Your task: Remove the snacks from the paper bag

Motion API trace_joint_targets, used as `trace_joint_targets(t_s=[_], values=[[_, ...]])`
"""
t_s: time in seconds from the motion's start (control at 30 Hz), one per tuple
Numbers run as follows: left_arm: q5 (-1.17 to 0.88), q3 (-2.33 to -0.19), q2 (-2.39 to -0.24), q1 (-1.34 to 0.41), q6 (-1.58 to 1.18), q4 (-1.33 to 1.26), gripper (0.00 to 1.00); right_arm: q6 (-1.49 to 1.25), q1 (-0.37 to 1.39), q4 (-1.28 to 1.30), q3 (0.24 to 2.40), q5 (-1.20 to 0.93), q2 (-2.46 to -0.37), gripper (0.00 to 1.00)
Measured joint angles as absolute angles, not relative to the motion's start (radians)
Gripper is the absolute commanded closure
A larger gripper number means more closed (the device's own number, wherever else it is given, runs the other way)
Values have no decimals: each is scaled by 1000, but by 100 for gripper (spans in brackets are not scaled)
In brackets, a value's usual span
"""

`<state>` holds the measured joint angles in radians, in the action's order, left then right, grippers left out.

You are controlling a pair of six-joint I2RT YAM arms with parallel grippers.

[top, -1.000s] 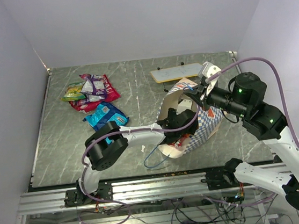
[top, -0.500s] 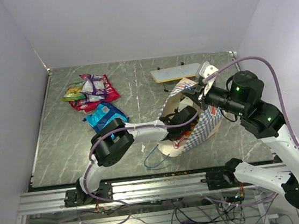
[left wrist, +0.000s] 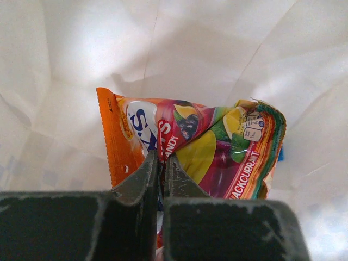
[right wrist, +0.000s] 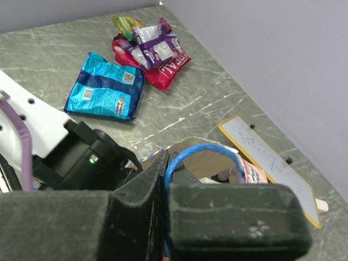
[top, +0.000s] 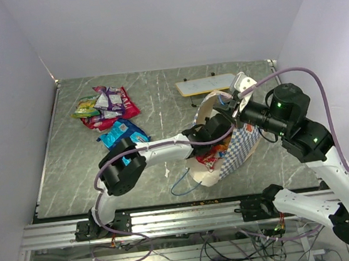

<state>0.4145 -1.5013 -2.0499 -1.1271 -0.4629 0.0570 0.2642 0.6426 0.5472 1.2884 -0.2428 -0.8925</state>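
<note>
The blue-and-white checkered paper bag [top: 238, 147] lies at the table's right with its mouth toward the left. My left gripper [top: 212, 144] reaches into it. In the left wrist view that gripper [left wrist: 161, 160] is shut on the lower edge of an orange, multicoloured snack packet [left wrist: 217, 147], against the bag's cream inside [left wrist: 163, 54]. My right gripper [top: 230, 108] holds the bag's upper rim; its fingers [right wrist: 167, 163] are shut on the blue cord handle [right wrist: 206, 149]. Other snacks lie on the table: a blue packet [top: 122, 134] and a red, purple and green pile [top: 110, 106].
A flat cream board [top: 206, 85] stands behind the bag. The bag's other blue cord handle [top: 182, 186] trails on the table near the front edge. In the right wrist view, the left arm [right wrist: 81, 157] is just left of my fingers.
The left gripper has closed from wide open onto the orange packet inside the bag. The left arm has shifted slightly toward the back. The right gripper has kept its hold.
</note>
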Motion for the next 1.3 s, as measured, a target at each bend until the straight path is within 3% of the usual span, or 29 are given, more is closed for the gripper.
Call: trace_joint_targets(t_s=[0.43,0.73,1.3], values=[[445,-1506,-1878,-1121,-414,55,93,245,644,474,1285,-239,-883,100],[384,-1367,-1709,-1126,-450,197,93,250,648,438,1282,-154,-867,100],[254,-1250,-1180,-1140,-508,420,93,251,643,486,1249,94,-857,100]])
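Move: The snack pile on the table is where the orange sweets bag, already pinched in the left hand inside the paper bag, is to go. Its nearest piece, the blue pack, lies about 38 cm to the left hand's left, 2 cm ahead and 8 cm lower. The red pack lies some 42 cm left and 12 ahead; the red snack, 8 cm back, 6 left and slightly below. From the right hand, the blue pack is roughly 28 cm left, 10 ahead and 37 below. The orange sweets bag, still pinched in the left fingers, is drawn up about 10 cm inside the paper bag, swung left and back over its left side, then raised again, ending some 20 cm higher while the wrist rolls left side down. The right hand keeps hold of the blue handle, rises slightly, then sinks back as it shifts about 5 cm right and a little forward, turning clockwise. ##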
